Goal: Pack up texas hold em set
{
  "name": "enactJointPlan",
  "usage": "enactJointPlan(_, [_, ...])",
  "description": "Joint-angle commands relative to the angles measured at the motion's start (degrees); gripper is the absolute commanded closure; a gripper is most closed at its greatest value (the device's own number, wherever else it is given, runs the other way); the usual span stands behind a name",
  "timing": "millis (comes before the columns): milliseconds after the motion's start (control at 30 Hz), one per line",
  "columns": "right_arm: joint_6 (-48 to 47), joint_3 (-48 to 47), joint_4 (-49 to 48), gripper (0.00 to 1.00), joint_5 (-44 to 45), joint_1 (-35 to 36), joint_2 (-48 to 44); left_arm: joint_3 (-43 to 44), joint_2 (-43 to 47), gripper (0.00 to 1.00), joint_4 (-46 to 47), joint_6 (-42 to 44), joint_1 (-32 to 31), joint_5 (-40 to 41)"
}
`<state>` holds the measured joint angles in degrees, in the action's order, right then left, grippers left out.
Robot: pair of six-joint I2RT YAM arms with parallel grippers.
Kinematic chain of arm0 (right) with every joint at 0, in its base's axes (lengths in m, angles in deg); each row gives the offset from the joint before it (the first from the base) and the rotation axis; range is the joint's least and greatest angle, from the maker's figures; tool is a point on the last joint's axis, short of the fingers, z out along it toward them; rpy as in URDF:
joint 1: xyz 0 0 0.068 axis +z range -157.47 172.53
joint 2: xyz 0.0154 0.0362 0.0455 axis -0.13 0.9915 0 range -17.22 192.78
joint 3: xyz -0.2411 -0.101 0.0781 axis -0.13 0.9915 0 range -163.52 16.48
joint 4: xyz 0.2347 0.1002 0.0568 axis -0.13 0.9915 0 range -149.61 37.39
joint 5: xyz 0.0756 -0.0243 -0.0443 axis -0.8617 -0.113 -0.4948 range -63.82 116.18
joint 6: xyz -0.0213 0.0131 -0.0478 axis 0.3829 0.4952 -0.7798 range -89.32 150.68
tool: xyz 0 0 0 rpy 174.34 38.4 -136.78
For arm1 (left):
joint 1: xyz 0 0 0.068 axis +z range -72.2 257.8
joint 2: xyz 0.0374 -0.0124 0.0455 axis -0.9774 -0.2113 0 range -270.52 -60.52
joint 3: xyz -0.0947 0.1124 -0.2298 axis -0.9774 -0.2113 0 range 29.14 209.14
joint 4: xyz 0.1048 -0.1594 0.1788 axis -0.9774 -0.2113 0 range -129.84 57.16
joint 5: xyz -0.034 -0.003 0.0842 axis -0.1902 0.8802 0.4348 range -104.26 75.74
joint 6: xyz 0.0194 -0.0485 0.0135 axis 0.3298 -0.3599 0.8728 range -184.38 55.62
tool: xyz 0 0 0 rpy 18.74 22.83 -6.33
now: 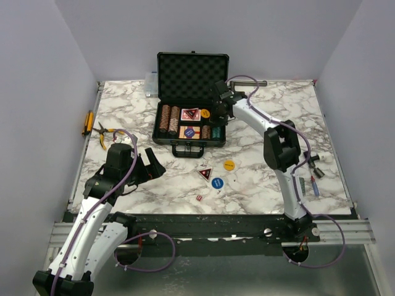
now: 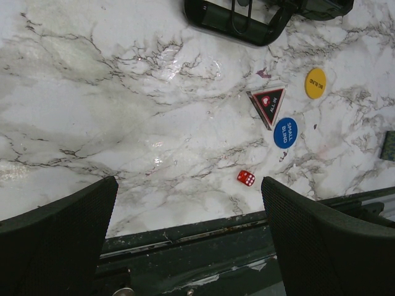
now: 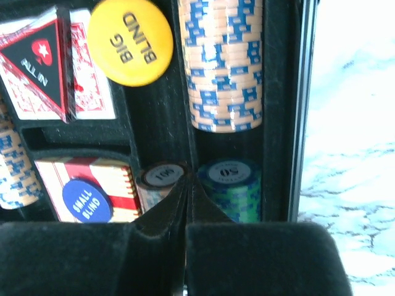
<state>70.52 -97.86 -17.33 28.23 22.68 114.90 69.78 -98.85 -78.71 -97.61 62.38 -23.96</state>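
The black briefcase (image 1: 191, 69) lies open at the table's back centre, lid up, its tray holding chip stacks, cards and discs. My right gripper (image 1: 220, 115) hangs over the tray's right side. It (image 3: 188, 177) is shut with nothing in it, tips between a brown chip stack (image 3: 162, 176) and a teal chip stack (image 3: 233, 185). On the marble in front of the case lie a red triangle (image 2: 267, 103), a blue disc (image 2: 285, 132), a yellow disc (image 2: 315, 82) and a red die (image 2: 245, 177). My left gripper (image 2: 188, 185) is open at the near edge, left of the die.
Yellow-handled pliers (image 1: 105, 132) and an orange tool (image 1: 87, 122) lie at the left edge. A clear organiser box (image 1: 151, 83) stands left of the lid. Small metal tools (image 1: 311, 179) lie at the right. The case handle (image 2: 247, 24) faces the arms.
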Motion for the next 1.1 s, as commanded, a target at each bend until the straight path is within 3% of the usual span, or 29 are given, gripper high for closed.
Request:
enactJointPlan(0, [-1.33,3.90,7.36,0.98,-7.05,2.47,-1.81,-0.89,0.32,0.02,1.21,0.30,0.30,-0.95])
enactJointPlan(167, [-1.27,6.97,6.46,0.98,-5.39,3.06,-4.85,-0.90,0.28,0.02,1.22,0.19,0.30,-0.68])
enactJointPlan(367, [-5.31,-0.45,10.20,0.94,-2.35,3.03,-8.16,-0.72,0.49,0.01,0.66,0.27,0.30,2.31])
enactJointPlan(433, [-6.48,-1.14,10.37,0.84,-2.39,3.07,-10.35,-0.60,0.98,0.02,0.35,0.16,0.30,4.21])
enactJointPlan(567, [-7.54,1.99,10.83,0.50,-2.34,3.07,-15.28,-0.63,1.71,0.02,0.16,-0.16,0.30,6.07])
enactJointPlan(633, [-7.73,5.53,10.92,0.42,-2.39,3.15,-17.84,-0.59,1.44,0.01,0.15,-0.12,0.28,6.64])
enactJointPlan(833, [-7.44,20.13,9.11,0.26,0.86,3.25,-28.53,-0.85,1.37,0.02,4.36,4.30,-0.14,7.67])
enactJointPlan(967, [-6.88,27.66,8.21,0.18,2.46,3.24,-35.06,-0.95,-1.57,0.01,6.46,1.00,-0.14,-4.85])
enactJointPlan(1067, [-6.48,31.93,8.10,0.15,3.69,3.24,-38.94,-1.27,-5.07,0.02,7.41,-3.27,-0.75,-7.71])
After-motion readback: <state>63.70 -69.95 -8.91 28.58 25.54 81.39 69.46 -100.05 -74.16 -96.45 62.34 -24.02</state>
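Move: The right hand's shut fingertips are at the rear ends of the two short chip stacks in the case's near right corner. The brown stack's middle is about 3 cm back and 2 cm left, the green stack's 3 cm back and 2 cm right, both some 2 cm lower. The yellow big blind on the table lies about 16 cm back, 7 cm right and 4 cm down. From the left hand the big blind is roughly 9 cm ahead, 29 cm right and 14 cm down. Draw the right gripper's shut fingertips straight back along the brown and green stacks, about 5 cm and nearly level. Then lift clear of the case while opening the fingers wide, and carry the hand back and to the right over the case's front edge, sinking slightly at the end, towards the yellow big blind on the table. ##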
